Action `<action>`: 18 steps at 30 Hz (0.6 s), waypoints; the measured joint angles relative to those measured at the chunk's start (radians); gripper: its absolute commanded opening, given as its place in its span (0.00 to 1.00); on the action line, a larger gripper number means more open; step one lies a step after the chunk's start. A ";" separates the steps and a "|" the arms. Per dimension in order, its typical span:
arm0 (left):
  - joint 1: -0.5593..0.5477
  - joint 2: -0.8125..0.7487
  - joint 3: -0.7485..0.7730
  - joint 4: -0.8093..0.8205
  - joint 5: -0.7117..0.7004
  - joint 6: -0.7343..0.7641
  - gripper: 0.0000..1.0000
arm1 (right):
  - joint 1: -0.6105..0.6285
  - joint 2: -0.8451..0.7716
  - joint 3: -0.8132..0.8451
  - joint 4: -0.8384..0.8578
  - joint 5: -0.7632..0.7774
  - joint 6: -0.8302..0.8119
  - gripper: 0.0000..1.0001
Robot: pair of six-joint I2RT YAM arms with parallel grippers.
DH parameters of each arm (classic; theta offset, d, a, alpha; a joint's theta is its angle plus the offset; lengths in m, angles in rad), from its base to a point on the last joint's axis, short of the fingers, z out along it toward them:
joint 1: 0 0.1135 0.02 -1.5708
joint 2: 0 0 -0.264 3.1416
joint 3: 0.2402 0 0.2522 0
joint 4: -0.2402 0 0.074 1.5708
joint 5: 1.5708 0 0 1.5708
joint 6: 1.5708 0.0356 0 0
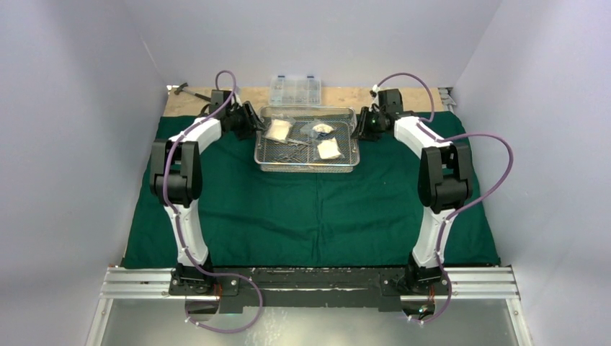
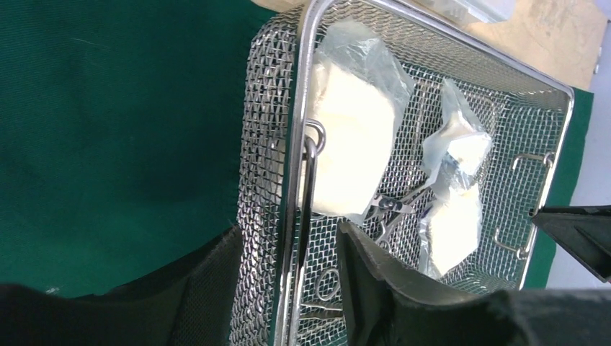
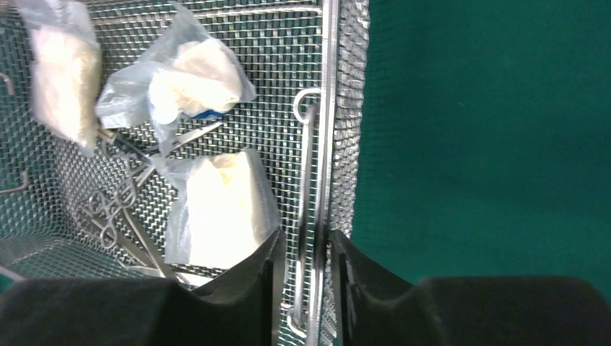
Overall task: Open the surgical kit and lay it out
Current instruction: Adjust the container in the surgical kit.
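The dark green cloth wrap (image 1: 310, 216) lies spread flat, and the steel wire-mesh tray (image 1: 308, 169) stands on its far middle. Inside lie three clear gauze packets (image 1: 277, 130) (image 1: 323, 129) (image 1: 329, 149) and small steel instruments (image 1: 292, 148). My left gripper (image 1: 253, 128) (image 2: 288, 231) is open and straddles the tray's left end wall and drop handle (image 2: 308, 180), with a gap on the inner side. My right gripper (image 1: 362, 128) (image 3: 304, 238) is closing on the right end wall and its handle (image 3: 310, 166), one finger inside beside a gauze packet (image 3: 216, 216), the other outside.
A clear plastic compartment box (image 1: 295, 89) sits just behind the tray on the bare wood strip. A small hammer (image 1: 189, 89) lies at the back left corner. White walls close in on both sides. The cloth reaches almost to the arm bases.
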 measured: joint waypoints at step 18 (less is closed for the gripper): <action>-0.006 0.044 0.072 -0.051 -0.062 0.027 0.00 | 0.033 0.026 0.017 0.033 0.147 0.032 0.00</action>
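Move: The container stands between the hands, its side rims already straddled by the open fingers. Its middle lies about 19 cm right and 3 cm back of the left hand, a few centimetres lower; a gauze packet is some 8 cm to that hand's right, level with it, the clear box 15 cm right and 14 cm ahead. From the right hand the container's middle is about 18 cm left, with a second packet 10 cm left and 6 cm back. Both grippers pinch the container's side rims, the left fingers closing from half open on the left rim and the right shutting almost fully on the right one, as the hands settle down barely 1 cm. Keeping hold, they push the container forward together about 1 to 1.5 cm towards the clear box, the right hand turning some 5 degrees clockwise. ##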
